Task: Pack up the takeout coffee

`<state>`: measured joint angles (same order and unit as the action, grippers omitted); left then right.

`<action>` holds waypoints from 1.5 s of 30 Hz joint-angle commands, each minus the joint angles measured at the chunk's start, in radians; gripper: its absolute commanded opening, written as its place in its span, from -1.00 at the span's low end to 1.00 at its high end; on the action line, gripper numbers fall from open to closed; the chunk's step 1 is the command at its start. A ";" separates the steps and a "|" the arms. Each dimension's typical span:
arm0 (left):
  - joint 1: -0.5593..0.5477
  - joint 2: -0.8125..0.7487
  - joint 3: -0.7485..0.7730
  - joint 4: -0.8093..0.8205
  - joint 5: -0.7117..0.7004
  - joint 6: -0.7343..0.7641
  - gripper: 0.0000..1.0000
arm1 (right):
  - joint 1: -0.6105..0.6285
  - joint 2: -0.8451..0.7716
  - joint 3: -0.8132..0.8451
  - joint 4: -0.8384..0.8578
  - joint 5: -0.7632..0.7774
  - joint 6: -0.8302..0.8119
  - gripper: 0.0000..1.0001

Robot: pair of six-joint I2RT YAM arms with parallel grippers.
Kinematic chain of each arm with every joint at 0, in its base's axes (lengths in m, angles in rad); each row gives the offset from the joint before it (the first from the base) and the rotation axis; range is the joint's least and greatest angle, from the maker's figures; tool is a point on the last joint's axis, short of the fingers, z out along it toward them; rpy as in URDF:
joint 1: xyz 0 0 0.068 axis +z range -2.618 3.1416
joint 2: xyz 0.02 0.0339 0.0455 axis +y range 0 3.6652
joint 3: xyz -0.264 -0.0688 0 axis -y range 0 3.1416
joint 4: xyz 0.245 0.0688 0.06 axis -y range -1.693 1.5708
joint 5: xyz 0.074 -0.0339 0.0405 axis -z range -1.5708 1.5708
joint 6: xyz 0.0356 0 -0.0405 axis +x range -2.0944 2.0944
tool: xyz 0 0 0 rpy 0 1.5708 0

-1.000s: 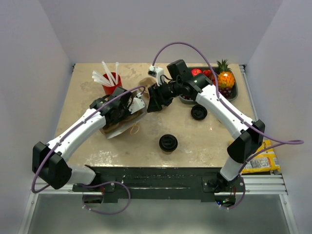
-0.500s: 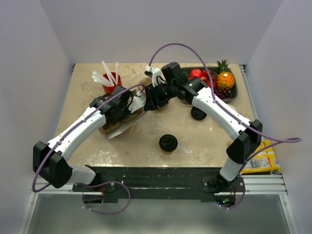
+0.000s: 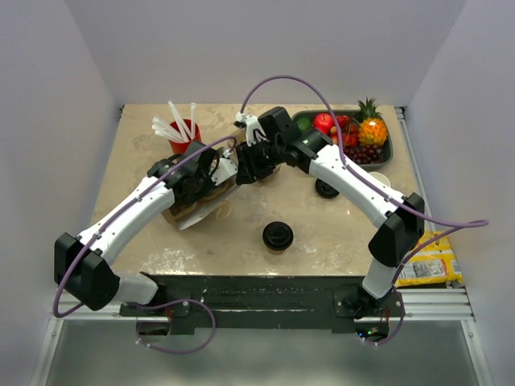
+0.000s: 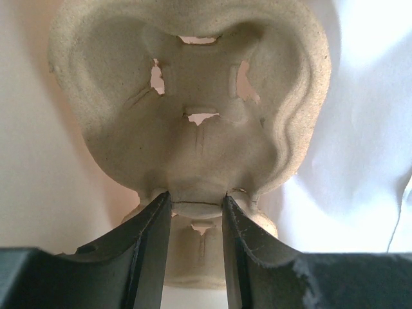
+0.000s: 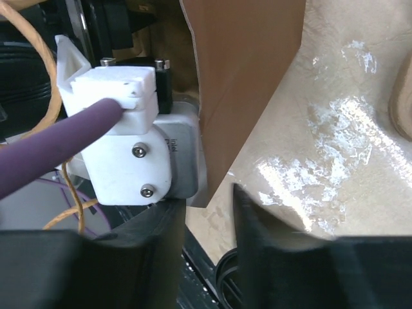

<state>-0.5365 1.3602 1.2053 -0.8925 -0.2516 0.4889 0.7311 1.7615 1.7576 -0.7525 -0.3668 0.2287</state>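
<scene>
The takeout coffee, a black-lidded cup, stands alone on the table near the front centre, away from both grippers. A brown paper bag lies at centre-left with my left arm reaching into it. In the left wrist view my left gripper is shut on a ridge of a moulded pulp cup carrier. My right gripper sits at the bag's right edge. In the right wrist view its jaws stand apart, with the lower corner of the bag's brown wall just at the tips.
A red cup of white straws stands at the back left. A dark tray with fruit is at the back right. A loose black lid and a tan cup lie by the right arm. A yellow packet sits off the table's right edge.
My right gripper has moved left to the bag's edge and its jaws have narrowed. The left arm and the carrier have stayed put.
</scene>
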 commanded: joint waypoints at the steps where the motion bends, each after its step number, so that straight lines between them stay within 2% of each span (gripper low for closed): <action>1: 0.007 -0.009 0.040 -0.002 0.014 -0.032 -1.00 | 0.008 -0.004 0.026 0.032 0.045 0.018 -0.48; 2: 0.006 -0.009 0.040 -0.003 0.015 -0.033 -1.00 | 0.007 -0.002 0.026 0.028 0.045 0.020 -0.57; 4: 0.007 -0.012 0.043 -0.009 0.018 -0.039 -1.00 | 0.008 0.006 0.034 0.022 0.040 0.021 -0.99; 7: 0.006 -0.022 0.054 -0.032 0.017 -0.044 -1.00 | 0.008 0.015 0.098 -0.039 0.026 0.018 -1.00; 10: 0.004 -0.053 0.057 -0.042 0.017 -0.039 -1.00 | 0.008 0.004 0.180 -0.128 -0.078 0.011 -1.00; 16: -0.031 -0.070 0.060 -0.085 0.015 -0.045 -1.00 | 0.011 0.000 0.309 -0.168 -0.247 0.021 -1.00; 20: -0.109 -0.055 0.063 -0.086 0.005 -0.069 -1.00 | -0.007 0.021 0.235 -0.153 -0.440 0.050 -1.00; 22: -0.123 -0.038 0.065 -0.080 0.009 -0.078 -1.00 | -0.033 0.030 0.195 -0.139 -0.469 0.064 -1.00; 26: -0.125 -0.007 0.059 -0.126 0.029 -0.070 -1.00 | -0.047 0.027 0.146 -0.150 -0.367 0.060 -1.00; 30: -0.123 -0.009 0.011 -0.137 0.041 -0.072 -1.00 | -0.047 0.009 0.141 -0.116 -0.345 0.044 -1.00; 39: -0.125 -0.101 -0.047 -0.074 0.025 -0.082 -1.00 | -0.045 -0.004 0.241 -0.133 -0.130 0.026 -1.00; 43: -0.125 -0.096 -0.075 -0.069 -0.020 -0.064 -1.00 | -0.047 0.000 0.290 -0.130 -0.066 0.023 -1.00; 45: -0.125 -0.087 -0.066 -0.078 -0.020 -0.061 -1.00 | -0.039 -0.008 0.296 -0.131 0.015 0.024 -1.00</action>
<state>-0.6365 1.2739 1.1534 -0.9443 -0.2775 0.3824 0.6956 1.7950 1.9743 -0.9936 -0.5114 0.2607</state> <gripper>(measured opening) 0.395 0.007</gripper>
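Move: The paper bag's near right rim corner is between the right fingertips, about 1 cm back and 1 cm below. From the right gripper the lidded coffee cup stands some 15 cm back, 9 cm right and 17 cm lower, and the loose black lid about 23 cm right, 1 cm back. The left gripper, holding the cup carrier, has the bag's middle about 1 cm back, 1 cm right and 5 cm below. Shut the right gripper on the bag's rim corner, then pull it up about 6 cm while drawing back some 4 cm; let it sink partway, then ease forward and up again. Keep the left fingers clamped on the cup carrier inside the bag, bringing it back about 3.5 cm in a small rise and dip, with a slight shift right. ##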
